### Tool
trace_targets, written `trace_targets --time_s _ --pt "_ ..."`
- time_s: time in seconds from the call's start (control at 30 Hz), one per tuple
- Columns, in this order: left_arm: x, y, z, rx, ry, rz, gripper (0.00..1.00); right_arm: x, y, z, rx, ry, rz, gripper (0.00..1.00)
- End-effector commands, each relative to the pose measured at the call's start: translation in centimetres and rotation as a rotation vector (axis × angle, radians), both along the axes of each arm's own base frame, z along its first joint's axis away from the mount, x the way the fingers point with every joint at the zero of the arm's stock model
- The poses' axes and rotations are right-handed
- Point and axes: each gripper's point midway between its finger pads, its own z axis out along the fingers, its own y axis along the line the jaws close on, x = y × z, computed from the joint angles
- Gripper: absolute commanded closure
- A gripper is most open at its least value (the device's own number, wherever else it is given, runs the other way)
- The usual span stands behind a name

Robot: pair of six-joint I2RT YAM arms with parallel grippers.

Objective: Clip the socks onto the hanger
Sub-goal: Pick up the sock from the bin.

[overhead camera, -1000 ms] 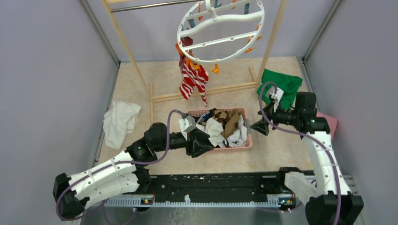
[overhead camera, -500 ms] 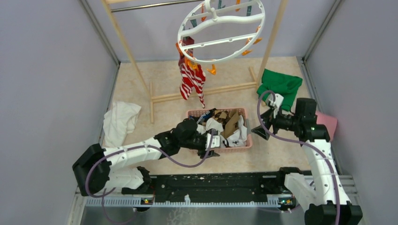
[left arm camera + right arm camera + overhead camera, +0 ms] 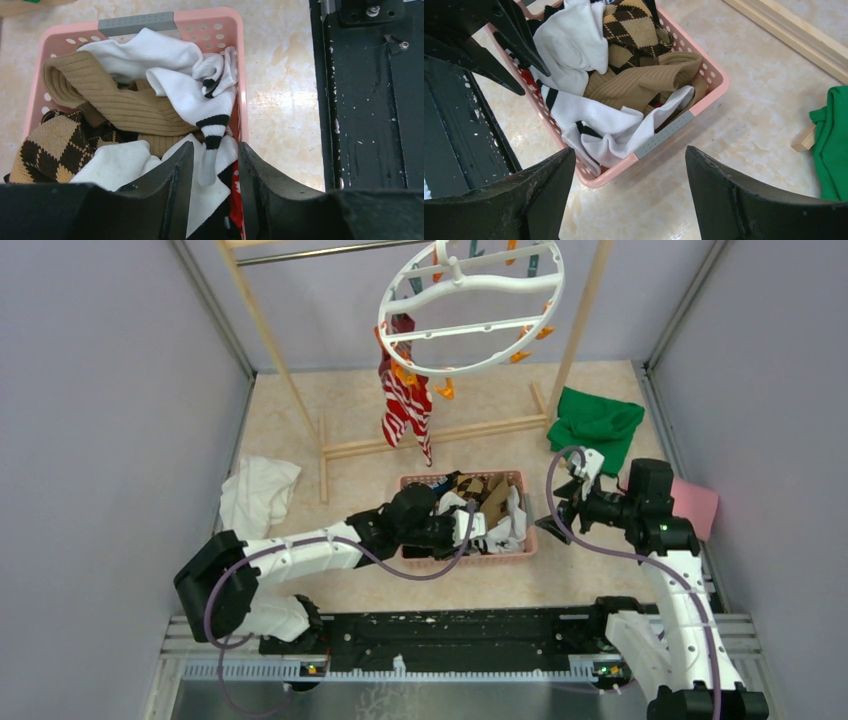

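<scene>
The hanger (image 3: 470, 281), a white ring with orange and teal pegs, hangs from the rack at the top. A red-and-white striped sock (image 3: 405, 405) is clipped at its left side. More socks fill the pink basket (image 3: 500, 558): a tan one (image 3: 115, 100), a brown argyle one (image 3: 50, 145), and a white sock with black bands (image 3: 210, 125). My left gripper (image 3: 215, 146) reaches into the basket's near side. Its jaws stand apart on either side of the banded sock's loose end, without pinching it. My right gripper (image 3: 630, 152) hovers wide open just right of the basket, holding nothing.
A green cloth (image 3: 597, 420) lies at the back right, a pink cloth (image 3: 697, 505) by the right wall, and a white cloth (image 3: 258, 495) at the left. The wooden rack's base bar (image 3: 430, 437) runs behind the basket. A black rail (image 3: 450, 630) lines the near edge.
My left arm has stretched right and pushed its gripper deeper into the basket, and its jaws have narrowed around the banded sock. My right gripper has drifted slightly nearer. The hanger swayed a little.
</scene>
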Motion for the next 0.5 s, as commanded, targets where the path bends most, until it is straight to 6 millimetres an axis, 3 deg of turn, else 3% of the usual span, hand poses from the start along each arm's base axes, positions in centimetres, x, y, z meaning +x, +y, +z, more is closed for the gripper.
trace_targets --time_s 0.0,0.07,0.17,0.3,0.47 --pt "1.1 -1.4 1.2 -0.031 -0.004 0.02 0.57 0.7 -0.2 0.9 -0.009 -0.065 -0.003 0.2" --pt "1.4 -1.6 0.8 -0.022 0.001 0.022 0.69 0.7 -0.2 0.9 -0.009 -0.063 -0.001 0.2" --pt "1.5 -2.1 1.4 -0.03 0.013 0.016 1.0 0.5 0.0 0.7 -0.006 -0.057 0.018 0.2" --pt "1.9 -2.5 4.1 -0.069 0.02 0.037 1.0 -0.3 0.6 1.0 0.006 -0.064 0.085 0.2" --pt "2.5 -3.0 10.9 -0.192 0.071 -0.005 1.0 -2.5 2.6 2.6 0.053 -0.201 0.327 0.21"
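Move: The narrow banded end of the white sock sits almost between my half-open left fingers, about 1 cm ahead, 1 cm right and 2 cm below. The brown sock lies roughly 7 cm ahead and 3 cm right, 4 cm down; the plain white sock some 5 cm ahead and 4 cm left, 3 cm down. The bin's near rim runs 3 cm behind, level sideways and 1 cm lower. From my right hand, that banded end is about 12 cm left, 4 cm back and 8 cm below. I ease my left hand about 1 cm down, slightly right and forward onto the white sock's banded end and shut the half-open fingers fully, pinching the cloth by the black bands. Then I reverse and lift about 3.5 cm, drifting forward and right as I keep the pinch, the wrist nearly steady. ##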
